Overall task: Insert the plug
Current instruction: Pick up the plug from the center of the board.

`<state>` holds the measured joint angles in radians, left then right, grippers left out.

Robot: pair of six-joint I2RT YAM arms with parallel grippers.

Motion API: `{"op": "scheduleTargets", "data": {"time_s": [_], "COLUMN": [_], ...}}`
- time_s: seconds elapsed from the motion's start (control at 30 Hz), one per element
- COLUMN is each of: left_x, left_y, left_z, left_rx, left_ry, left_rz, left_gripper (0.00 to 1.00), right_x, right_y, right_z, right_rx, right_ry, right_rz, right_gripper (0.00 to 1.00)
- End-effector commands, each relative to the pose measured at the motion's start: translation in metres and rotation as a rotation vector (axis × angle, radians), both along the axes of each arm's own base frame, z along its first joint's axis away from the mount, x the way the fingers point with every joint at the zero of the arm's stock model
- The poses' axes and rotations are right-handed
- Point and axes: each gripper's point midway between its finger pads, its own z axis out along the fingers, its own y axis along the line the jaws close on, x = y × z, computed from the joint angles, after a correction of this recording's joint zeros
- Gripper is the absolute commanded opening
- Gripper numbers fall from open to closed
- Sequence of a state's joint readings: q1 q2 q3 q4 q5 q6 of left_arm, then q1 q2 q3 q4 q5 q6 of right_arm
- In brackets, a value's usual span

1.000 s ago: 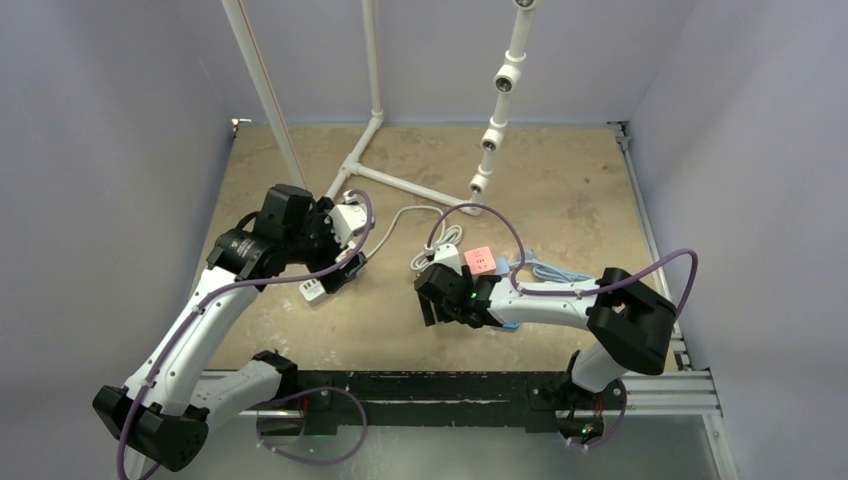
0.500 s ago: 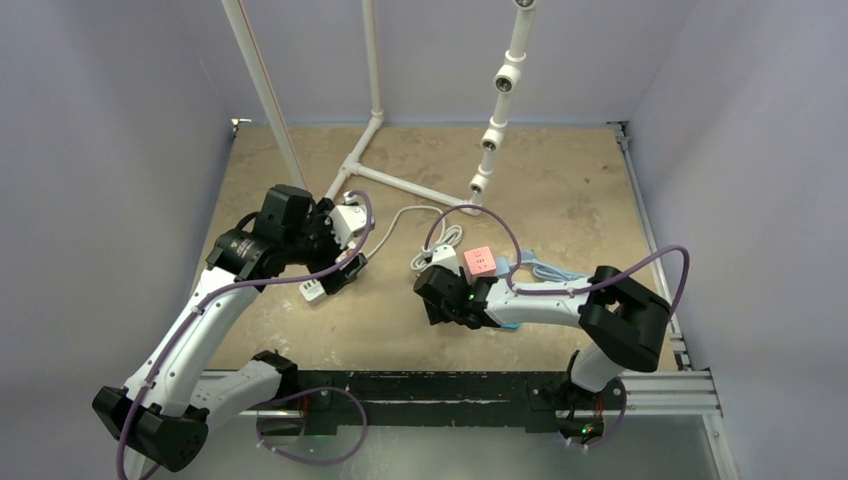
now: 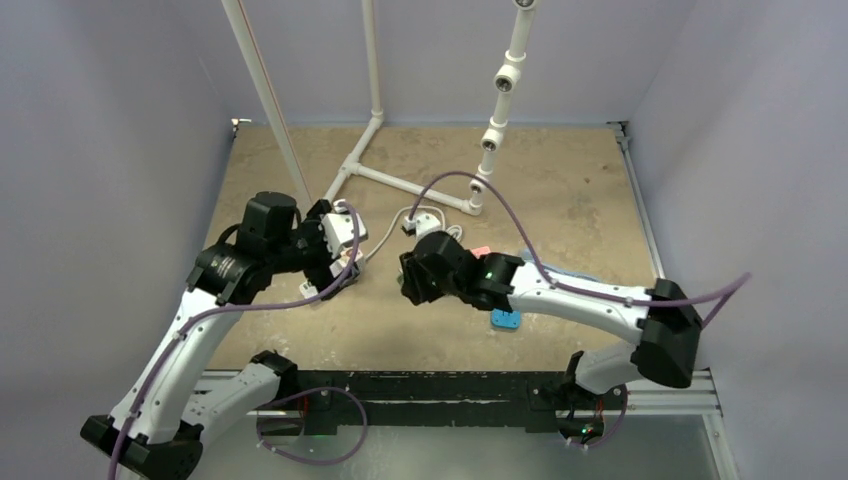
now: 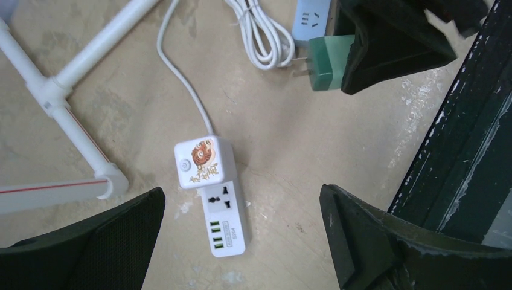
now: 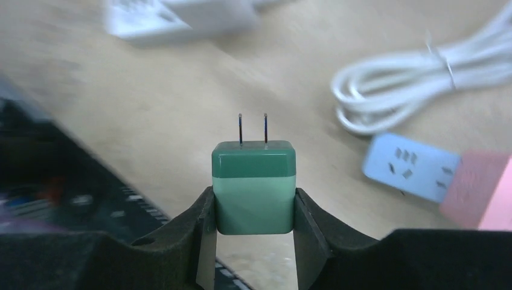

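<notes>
The plug (image 5: 253, 187) is a two-tone green block with two metal prongs (image 5: 252, 128) pointing away from the camera. My right gripper (image 5: 253, 208) is shut on its lower half and holds it above the table. In the left wrist view the plug (image 4: 329, 63) hangs at the upper right, prongs pointing left. A white power strip (image 4: 211, 193) with a cartoon sticker, one socket (image 4: 218, 202) and green USB ports lies flat on the table. My left gripper (image 4: 241, 241) hovers above it, open and holding nothing. From above, the right gripper (image 3: 408, 278) faces the left gripper (image 3: 335, 262).
A coiled white cable (image 4: 265, 36) lies beyond the strip, next to a blue-and-pink socket block (image 5: 422, 169). A white pipe frame (image 3: 400, 185) stands at the back. A small blue piece (image 3: 505, 320) lies under the right arm. The black front rail (image 4: 459, 151) runs close by.
My right gripper has closed on the green plug, lifted it and carried it left towards the left gripper. The left arm has moved only a little.
</notes>
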<state>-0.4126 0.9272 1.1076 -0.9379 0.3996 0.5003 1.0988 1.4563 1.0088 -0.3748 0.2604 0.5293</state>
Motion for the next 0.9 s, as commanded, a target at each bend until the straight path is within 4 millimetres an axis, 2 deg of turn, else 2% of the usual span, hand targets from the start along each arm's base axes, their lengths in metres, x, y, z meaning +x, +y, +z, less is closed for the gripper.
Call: {"op": "scheduleTargets", "data": {"time_s": [0.0, 0.03, 0.2, 0.37, 0.5, 0.77, 0.8, 0.87], "left_x": [-0.005, -0.008, -0.026, -0.044, -0.049, -0.065, -0.065, -0.064], "left_y": [-0.009, -0.010, -0.013, -0.011, -0.008, -0.009, -0.009, -0.010], "left_z": [0.037, 0.044, 0.073, 0.077, 0.073, 0.058, 0.058, 0.058], "left_rx": [-0.057, -0.059, -0.052, 0.031, 0.097, 0.135, 0.136, 0.135], "left_ry": [-0.212, -0.266, -0.537, -0.695, -0.750, -0.727, -0.724, -0.723], "left_rz": [-0.139, -0.174, -0.351, -0.509, -0.585, -0.718, -0.720, -0.723], "left_gripper": [0.99, 0.99, 0.99, 0.99, 0.99, 0.99, 0.98, 0.91], "right_x": [-0.019, -0.020, -0.034, -0.040, -0.047, -0.047, -0.048, -0.046], "right_y": [0.038, 0.043, 0.066, 0.082, 0.094, 0.108, 0.109, 0.112], "right_z": [0.106, 0.120, 0.155, 0.187, 0.193, 0.194, 0.196, 0.197], "right_rx": [0.223, 0.244, 0.369, 0.522, 0.542, 0.550, 0.555, 0.560], "right_ry": [-0.036, -0.039, 0.038, 0.116, 0.171, 0.224, 0.222, 0.221], "right_rz": [0.242, 0.263, 0.456, 0.648, 0.766, 0.833, 0.839, 0.842], "right_gripper": [0.01, 0.01, 0.02, 0.02, 0.02, 0.01, 0.01, 0.02]}}
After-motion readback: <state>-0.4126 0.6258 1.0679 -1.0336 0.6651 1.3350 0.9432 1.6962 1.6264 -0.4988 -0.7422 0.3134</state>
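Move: Some 13 cm to the left hand's right and 12 cm below lies the green plug, straight across and held in the right gripper. On the table, the white adapter is about 6 cm ahead of the left hand and 17 cm below, neither left nor right. For the right hand, the open left gripper waits about 13 cm left, 12 cm up, 1 cm ahead; the coiled cable is some 10 cm ahead and 4 cm right, 9 cm below. Lifting fast, the right hand carries the plug about 16 cm up, then on leftward some 11 cm in all and slightly back, turning counter-clockwise until its fingers point left. To meet it, the left hand rises and draws back about 6 cm, then sinks a little, rolling some 50 degrees with fingers kept open and brought up to the plug. ##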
